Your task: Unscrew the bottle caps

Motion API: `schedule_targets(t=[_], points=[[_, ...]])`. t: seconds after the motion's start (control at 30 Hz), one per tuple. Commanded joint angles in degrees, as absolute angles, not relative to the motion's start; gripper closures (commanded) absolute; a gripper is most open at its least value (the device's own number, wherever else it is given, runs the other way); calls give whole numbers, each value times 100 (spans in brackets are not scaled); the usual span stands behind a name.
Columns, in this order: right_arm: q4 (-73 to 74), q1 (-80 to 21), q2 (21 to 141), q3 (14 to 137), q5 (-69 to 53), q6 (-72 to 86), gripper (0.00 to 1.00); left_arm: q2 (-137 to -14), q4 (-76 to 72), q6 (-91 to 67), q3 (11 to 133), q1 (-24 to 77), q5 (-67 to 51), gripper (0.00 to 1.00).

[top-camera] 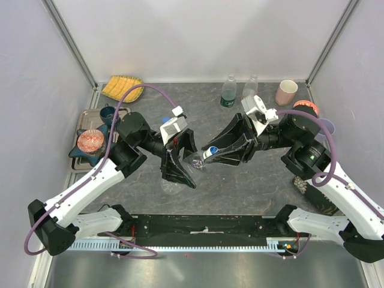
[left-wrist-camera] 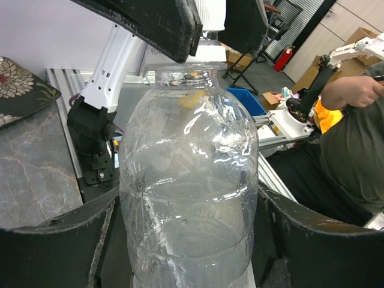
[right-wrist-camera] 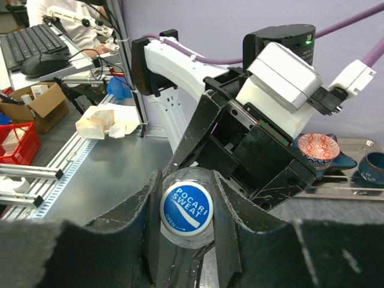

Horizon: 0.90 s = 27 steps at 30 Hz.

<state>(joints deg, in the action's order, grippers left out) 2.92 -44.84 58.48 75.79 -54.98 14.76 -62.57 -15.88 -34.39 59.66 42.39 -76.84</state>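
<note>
Above the table's middle, a clear bottle [top-camera: 195, 160] lies tilted between my two grippers. My left gripper [top-camera: 180, 167] is shut on its body, which fills the left wrist view [left-wrist-camera: 189, 180]. The bottle's white-and-blue cap [right-wrist-camera: 186, 207], printed "Pocari Sweat", points at the right wrist camera. My right gripper [right-wrist-camera: 186, 211] is shut on that cap, with a finger pressed on each side; it also shows from above [top-camera: 211, 153]. Two more bottles stand at the back: one with a dark green label [top-camera: 228, 92] and a clear one [top-camera: 250, 87].
A pink cup [top-camera: 286, 92] stands at the back right, with a red bowl [top-camera: 306, 105] nearby. A yellow cloth [top-camera: 122, 87] lies at the back left. A metal tray [top-camera: 84, 117] on the left holds a patterned bowl [top-camera: 91, 142] and a blue cup [top-camera: 108, 113].
</note>
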Motion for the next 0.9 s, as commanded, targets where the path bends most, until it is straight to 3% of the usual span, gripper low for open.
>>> schedule_targets(t=[0.0,0.37,0.77,0.87], points=[[668,-4526,5801,7699,-5485,1643,63,-6064,-1407,-2865,6311,4096,-7243,66],[1010,-4526,5994,8156,-4659,1819,42,-6047,-1064,-2575,6381,4096,-7075,65],[1169,-4526,6064,8428,-3991,1889,2,-6073,-660,-2189,6460,4096,-6715,65],[1178,-4526,6091,8542,-3815,1986,2,-6091,-528,-2066,6495,4096,-6539,65]])
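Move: My right fingers already pinch the blue-and-white cap, so it lies right at that hand's point. The clear bottle under it, its body still gripped by my left hand, is centred about 7 cm left of my right hand, 3 cm back and 8 cm lower. From my left hand the cap is some 6 cm right, 3 cm ahead and 8 cm up. The blue bottle stands on the table about 25 cm ahead of my right hand, 18 cm left and 37 cm below. I open my right fingers from their pinch to nearly full width, letting go of the cap on both sides, while that hand travels about 4 cm forward, tips down and turns some 15 degrees clockwise around it. My left hand keeps its hold on the bottle and carries it forward about 2.5 cm and slightly right, turning roughly 10 degrees counter-clockwise. ##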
